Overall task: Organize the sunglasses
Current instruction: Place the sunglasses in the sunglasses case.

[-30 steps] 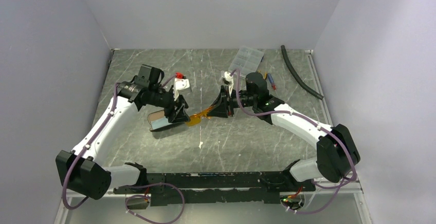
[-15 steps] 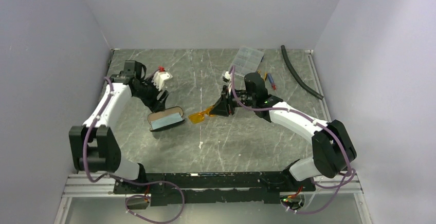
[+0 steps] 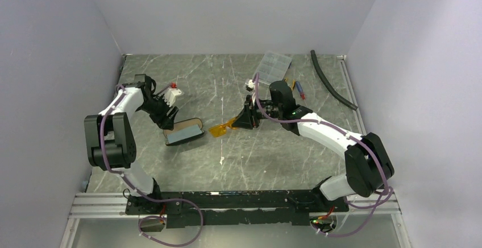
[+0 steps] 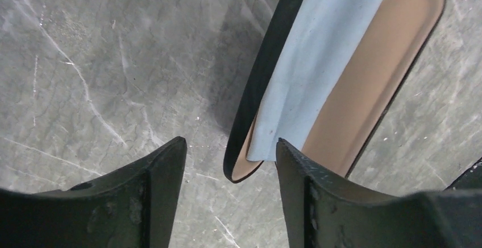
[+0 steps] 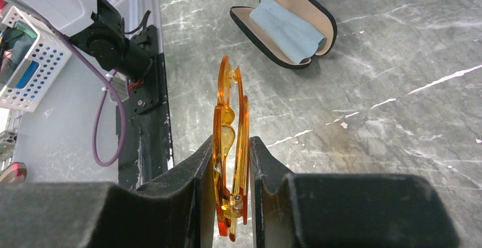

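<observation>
The sunglasses, translucent orange and folded, hang well above the table, pinched at one end by my right gripper, which is shut on them. Left of them lies the open glasses case, tan inside with a black rim, holding a pale blue cloth. My left gripper stands open above the case's left end. The case's rim shows between its fingers, lower down and not gripped.
A clear compartment box and a black hose lie at the back right, with a small red-and-blue tool between them. A white scrap lies on the near table. The arms' base rail runs along the near edge.
My left arm has drawn back to the left, from over the case's right end to its left end. The right gripper and the sunglasses have barely moved.
</observation>
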Controlling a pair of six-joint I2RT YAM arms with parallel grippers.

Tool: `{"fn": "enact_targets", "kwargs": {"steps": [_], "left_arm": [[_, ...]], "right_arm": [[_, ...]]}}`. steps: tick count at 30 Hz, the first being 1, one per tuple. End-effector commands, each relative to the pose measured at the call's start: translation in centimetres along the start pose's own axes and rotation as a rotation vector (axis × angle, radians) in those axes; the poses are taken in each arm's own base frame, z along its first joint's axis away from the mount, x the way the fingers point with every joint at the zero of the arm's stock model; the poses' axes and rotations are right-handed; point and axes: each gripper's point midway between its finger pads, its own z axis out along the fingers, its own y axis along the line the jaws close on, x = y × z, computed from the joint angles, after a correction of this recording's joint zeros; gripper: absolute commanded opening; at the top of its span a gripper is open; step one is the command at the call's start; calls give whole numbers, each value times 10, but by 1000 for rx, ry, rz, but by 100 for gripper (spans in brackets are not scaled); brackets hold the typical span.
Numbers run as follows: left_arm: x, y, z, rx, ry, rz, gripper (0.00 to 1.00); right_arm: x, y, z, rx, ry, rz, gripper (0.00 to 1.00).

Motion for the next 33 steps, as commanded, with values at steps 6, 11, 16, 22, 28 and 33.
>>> {"fn": "enact_targets", "kwargs": {"steps": [6, 11, 16, 22, 28, 33], "left_arm": [[3, -5, 9, 95, -22, -16, 41], [-1, -12, 4, 105, -50, -11, 24], [-8, -23, -2, 110, -99, -2, 10], [-24, -28, -12, 15, -181, 36, 3], [-71, -33, -10, -346, -238, 307, 3], [-108, -44, -14, -545, -309, 438, 3]], "right_arm": [[-16, 0, -1, 1, -29, -54, 11], [-16, 0, 0, -1, -34, -46, 11], [-16, -3, 2, 4, -36, -25, 11], [-18, -6, 3, 25, -45, -1, 11], [-33, -8, 5, 32, -89, 70, 10], [-36, -26, 13, 55, -114, 190, 10]]}}
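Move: The sunglasses case lies open just under the left hand, its middle about 7 cm to the right, 1 cm nearer the robot and 3 cm below, with the blue cloth inside it about 2 cm nearer the robot than the hand. The sunglasses, held folded by the right hand, are some 22 cm to the left hand's right, 7 cm back and 11 cm higher. From the right hand, the case is about 22 cm left, 5 cm ahead and 14 cm below. The left hand, open over the left end of the case, sinks about 2 cm, drawing back slightly, and shuts its fingers on the rim of the far flap, then rises some 5 cm and swings about 8 cm to the right, carrying the case towards the sunglasses while tilting some 25 degrees so the fingertips swing forward. The right hand keeps its grip on the folded sunglasses and nearly holds its place, only easing 1 to 2 cm forward and tilting slightly at the end. ##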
